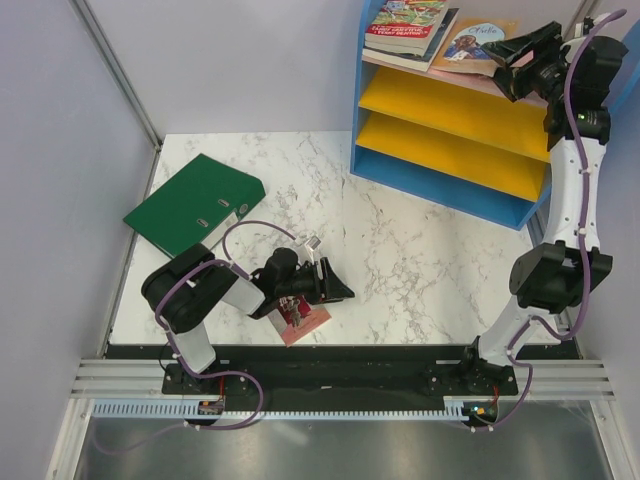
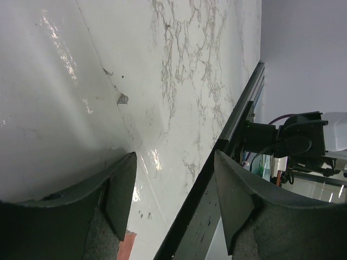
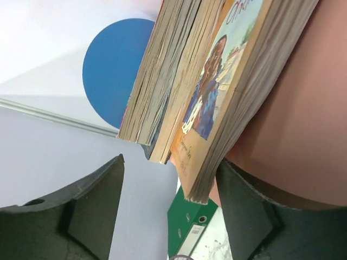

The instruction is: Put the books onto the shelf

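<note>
The shelf (image 1: 445,150) stands at the back right, with blue sides, a pink top board and two yellow boards. On its top board lie a stack of books (image 1: 405,28) with a red illustrated one uppermost, and beside them a tan book (image 1: 473,45). My right gripper (image 1: 503,72) is open at the tan book's near corner. In the right wrist view the tan book (image 3: 217,103) lies on the pink board (image 3: 303,108), its corner reaching between my open fingers (image 3: 97,206). My left gripper (image 1: 335,278) hangs open, low over a pink-red book (image 1: 303,320) near the table's front edge.
A big green binder (image 1: 192,202) lies flat at the table's left. The marble table (image 1: 400,260) ends in a black rail (image 2: 200,206) at the front. Grey walls stand close on the left and behind.
</note>
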Motion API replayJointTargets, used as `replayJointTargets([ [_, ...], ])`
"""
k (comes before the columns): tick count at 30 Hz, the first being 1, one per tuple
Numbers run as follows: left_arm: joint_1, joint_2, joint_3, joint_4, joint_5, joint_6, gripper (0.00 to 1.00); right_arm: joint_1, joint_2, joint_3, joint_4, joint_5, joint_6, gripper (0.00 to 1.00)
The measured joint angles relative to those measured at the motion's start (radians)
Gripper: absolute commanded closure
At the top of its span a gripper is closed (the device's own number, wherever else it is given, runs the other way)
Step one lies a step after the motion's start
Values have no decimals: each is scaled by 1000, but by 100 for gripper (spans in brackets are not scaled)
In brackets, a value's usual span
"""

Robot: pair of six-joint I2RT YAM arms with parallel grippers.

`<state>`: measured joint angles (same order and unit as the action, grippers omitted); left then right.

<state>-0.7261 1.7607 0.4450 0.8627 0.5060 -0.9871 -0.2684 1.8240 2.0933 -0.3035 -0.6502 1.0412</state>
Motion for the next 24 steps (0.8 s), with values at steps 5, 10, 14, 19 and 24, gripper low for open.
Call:
replayJointTargets([
  [5,0,0,-3,4,0,0,33,3,-36,-2,-42,23,-42,2],
  [10,0,-4,-7,5,0,0,33,2,-77,12,-173,126,-157,2],
  [14,0,-38,-6,-58,-3,1,33,-5,-154,-33,-246,232,-255,2],
  [19,-1,-183,49,-336,-59,29,31,-13,-369,-264,-335,344,-397,2],
  [24,5,-363,150,-661,-200,37,28,2,-630,-686,-361,329,-489,2],
])
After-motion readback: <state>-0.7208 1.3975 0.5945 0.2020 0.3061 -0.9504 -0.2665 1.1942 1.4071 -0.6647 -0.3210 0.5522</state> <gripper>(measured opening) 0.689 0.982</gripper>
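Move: The right hand's fingers straddle the near right corner of the Othello book; that book's middle lies some 8 cm ahead, 5 cm left and 3 cm below, with the book stack about 9 cm ahead and 18 cm left. The remaining red book is far off, roughly 34 cm back, 43 cm left and 45 cm below. It lies 11 cm left, 3 cm back and 3 cm below the left hand; the green binder sits 31 cm left, 20 cm ahead. Backwards off the top shelf and then steeply down, about 16 cm back and 13 cm lower, the right hand leaves the Othello book, slowly at first and then fast, towards the level of the lower shelves. Its already parted fingers spread fully while the wrist rolls left side down and tips nose-down, some 30 degrees in all. Late on, the empty left hand lifts about 5 cm, drifting left and forward beside the red book. ##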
